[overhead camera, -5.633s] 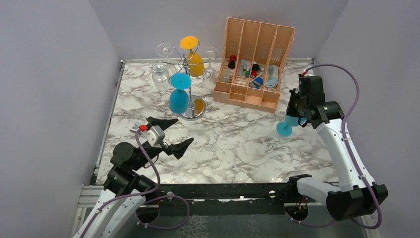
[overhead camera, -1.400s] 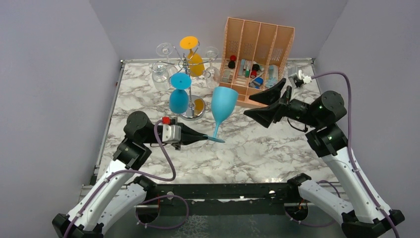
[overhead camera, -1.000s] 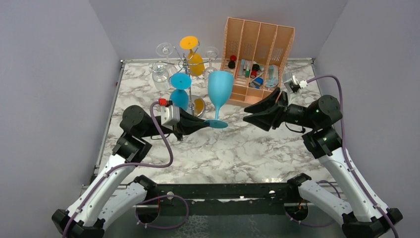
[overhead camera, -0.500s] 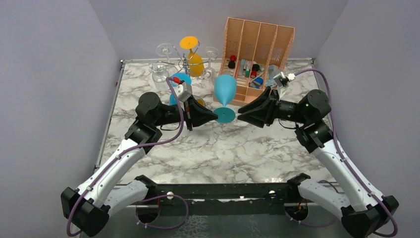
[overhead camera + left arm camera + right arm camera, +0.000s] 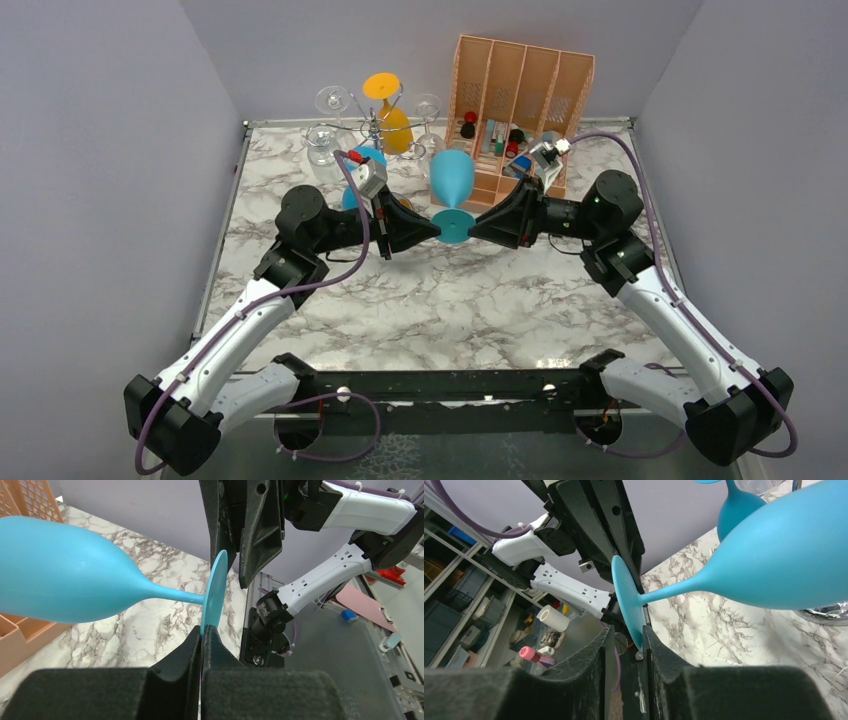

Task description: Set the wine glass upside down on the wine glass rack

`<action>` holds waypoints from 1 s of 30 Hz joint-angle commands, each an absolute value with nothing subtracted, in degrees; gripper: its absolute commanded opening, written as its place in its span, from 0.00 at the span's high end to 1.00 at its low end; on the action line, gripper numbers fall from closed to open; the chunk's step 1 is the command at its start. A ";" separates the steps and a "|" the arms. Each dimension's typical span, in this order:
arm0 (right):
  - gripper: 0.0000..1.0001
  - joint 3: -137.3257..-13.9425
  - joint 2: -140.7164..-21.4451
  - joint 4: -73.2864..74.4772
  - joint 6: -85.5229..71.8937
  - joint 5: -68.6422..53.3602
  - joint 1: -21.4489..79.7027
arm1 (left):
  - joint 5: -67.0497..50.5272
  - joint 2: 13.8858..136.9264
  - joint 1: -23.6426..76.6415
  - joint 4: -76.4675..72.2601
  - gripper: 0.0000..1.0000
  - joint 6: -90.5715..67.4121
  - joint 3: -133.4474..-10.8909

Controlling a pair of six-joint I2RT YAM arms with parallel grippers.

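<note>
A blue wine glass [image 5: 452,176] hangs in the air over the table's middle, bowl tilted toward the back. My left gripper [image 5: 432,232] is shut on the left rim of its round foot [image 5: 215,592]. My right gripper [image 5: 476,230] has come in from the right. Its jaws straddle the foot's other rim [image 5: 626,600], with a gap still showing beside one finger [image 5: 596,655], so it stands open. The silver wine glass rack [image 5: 374,124] stands behind the left gripper, its shiny base [image 5: 830,613] partly hidden.
On the rack hang an orange glass [image 5: 393,122], another blue glass [image 5: 736,510] and clear glasses [image 5: 322,145]. An orange slotted organiser [image 5: 520,110] holding small items stands at the back right. Purple walls close in the table on three sides.
The left arm has taken the glass by its foot. The right gripper has closed in on the foot from the right, and its jaws have narrowed around the rim.
</note>
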State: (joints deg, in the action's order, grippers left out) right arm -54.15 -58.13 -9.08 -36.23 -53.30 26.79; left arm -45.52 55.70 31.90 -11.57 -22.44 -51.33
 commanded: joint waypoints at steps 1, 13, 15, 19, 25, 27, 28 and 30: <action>0.73 -54.15 -58.68 -12.04 -38.84 -52.03 27.81 | -44.25 56.11 32.16 -14.44 1.00 -24.85 -52.04; 0.99 -54.45 -57.21 -9.41 -41.14 -46.91 27.99 | -41.00 52.91 32.17 -14.35 0.78 -20.71 -48.57; 0.99 -54.08 -56.74 -8.98 -42.31 -46.03 28.03 | -39.33 52.02 32.17 -13.77 0.59 -20.21 -47.91; 0.99 -53.87 -56.19 -6.19 -46.49 -40.93 27.95 | -37.54 50.21 32.13 -12.88 0.35 -18.49 -46.74; 0.99 -54.16 -55.25 -3.93 -54.27 -33.85 27.93 | -35.00 46.27 32.17 -8.14 0.16 -13.27 -46.14; 0.99 -54.27 -54.77 -3.82 -56.58 -31.60 27.97 | -34.36 45.13 32.17 -6.56 0.13 -11.27 -45.43; 0.99 -54.31 -54.66 -3.58 -57.97 -30.00 27.95 | -33.67 44.69 32.17 -5.77 0.03 -10.52 -44.99; 0.99 -54.44 -54.78 -2.90 -60.26 -26.53 27.94 | -32.41 43.55 32.17 -4.50 0.01 -9.48 -43.82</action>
State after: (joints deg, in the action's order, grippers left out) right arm -54.11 -56.05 -3.88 -53.58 -35.16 27.70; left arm -36.25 45.69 32.01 -8.34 -13.91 -46.11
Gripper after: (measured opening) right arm 0.015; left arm 0.958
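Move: The blue wine glass is held by its foot, bowl pointing ahead and down. The foot's middle lies about 3 cm left of the right hand's open fingers, 1 cm ahead and 1 cm above; from the left hand, which pinches the opposite rim, it is 3 cm to the right, 1 cm ahead and 1 cm above. From the right hand, the rack's free hook is some 21 cm ahead, 11 cm left and 6 cm lower; the hanging blue glass about 16 cm ahead, 19 cm left, 10 cm lower. The blue glass's foot changes hands: the right fingers shut on its right rim, then the left fingers let go of the other rim, open wide and back off about 3 cm to the left. Holding the glass alone, the right hand carries it some 3 cm forward towards the rack, tipping down about 20 degrees and turning clockwise. ##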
